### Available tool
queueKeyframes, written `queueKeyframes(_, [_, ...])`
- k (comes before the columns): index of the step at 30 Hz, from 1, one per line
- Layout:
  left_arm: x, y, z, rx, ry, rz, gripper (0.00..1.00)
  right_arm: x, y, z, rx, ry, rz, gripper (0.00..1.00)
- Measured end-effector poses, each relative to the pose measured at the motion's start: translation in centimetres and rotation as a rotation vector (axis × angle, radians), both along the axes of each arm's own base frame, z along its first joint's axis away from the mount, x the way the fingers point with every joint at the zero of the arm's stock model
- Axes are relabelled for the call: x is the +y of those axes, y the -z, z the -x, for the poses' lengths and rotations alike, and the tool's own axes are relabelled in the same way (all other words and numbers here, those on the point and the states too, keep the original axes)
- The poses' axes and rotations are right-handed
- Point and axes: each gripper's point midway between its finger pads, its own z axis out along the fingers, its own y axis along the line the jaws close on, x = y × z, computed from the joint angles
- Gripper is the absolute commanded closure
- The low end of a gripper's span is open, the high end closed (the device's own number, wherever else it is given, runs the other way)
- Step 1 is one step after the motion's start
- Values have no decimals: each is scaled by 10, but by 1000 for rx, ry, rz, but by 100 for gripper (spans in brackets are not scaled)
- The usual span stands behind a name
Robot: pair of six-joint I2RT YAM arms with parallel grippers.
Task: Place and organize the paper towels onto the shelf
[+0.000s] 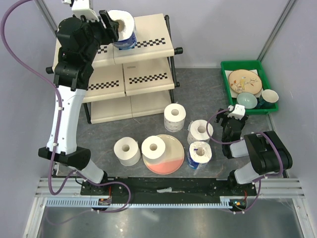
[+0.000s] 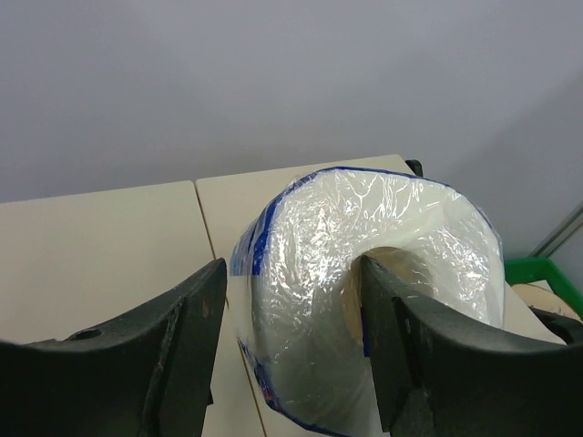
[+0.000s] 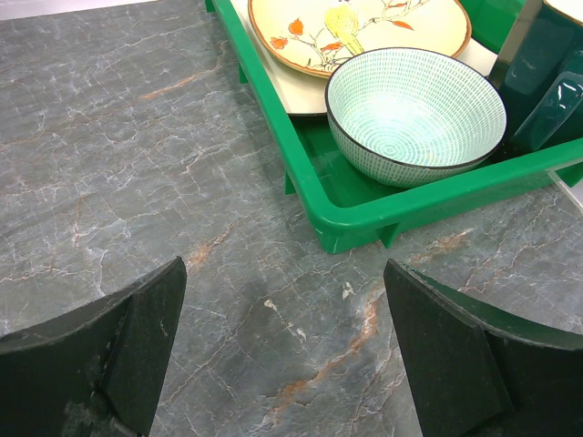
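Note:
A paper towel roll in a blue-edged wrapper stands on the top tier of the shelf. My left gripper is open around it: the right finger lies at the roll's core, and a gap shows between the left finger and the wrapper. Several more paper towels stand on the table: unwrapped ones, another wrapped one, and one on a pink-and-cream plate. My right gripper is open over bare table.
A green tray at the right holds a painted plate, a patterned bowl and a dark mug. It lies just ahead of my right gripper. The shelf's lower tiers show nothing on them.

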Motion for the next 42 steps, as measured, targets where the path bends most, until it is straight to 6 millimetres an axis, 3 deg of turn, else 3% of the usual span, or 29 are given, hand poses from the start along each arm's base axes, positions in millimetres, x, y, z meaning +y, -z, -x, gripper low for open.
queueKeyframes(7, [-3, -4, -12, -17, 11, 23, 33, 0, 0, 0, 0, 0, 0, 2])
queueKeyframes(24, [-1, -13, -12, -44, 22, 56, 33, 0, 0, 0, 0, 0, 0, 2])
queueKeyframes(29, [2, -16, -2, -57, 24, 62, 32, 0, 0, 0, 0, 0, 0, 2])
queueKeyframes(33, [4, -24, 24, -93, 50, 74, 31, 0, 0, 0, 0, 0, 0, 2])
queueKeyframes(37, [9, -34, 78, -149, 98, 117, 30, 0, 0, 0, 0, 0, 0, 2])
queueKeyframes(39, [9, -27, 107, -155, 135, 143, 30, 0, 0, 0, 0, 0, 0, 2])
queueKeyframes(40, [9, -19, 127, -161, 161, 163, 30, 0, 0, 0, 0, 0, 0, 2])
queueKeyframes(42, [5, 3, 149, -133, 209, 193, 30, 0, 0, 0, 0, 0, 0, 2])
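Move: The blue-wrapped paper towel roll stands tipped towards the left hand on the top shelf, its middle some 5 cm ahead, 3 cm to the right and 3 cm lower. The seam's front end on that shelf is about 7 cm back, level sideways, and the shelf's right knob 3 cm back and 24 cm to the right, both some 8 cm below. From the right hand, the roll is about 15 cm ahead, 47 cm left and 42 cm up. With its right finger at the roll's core opening, the open left hand nudges the tilted end forward about 1 cm, then stays nearly in place while easing up a little. It comes free and pulls back about 15 cm towards the base, ever faster, rising slightly before dipping again. Meanwhile the wrist swings some 10 degrees clockwise and rolls right side up; the fingers stay open. ##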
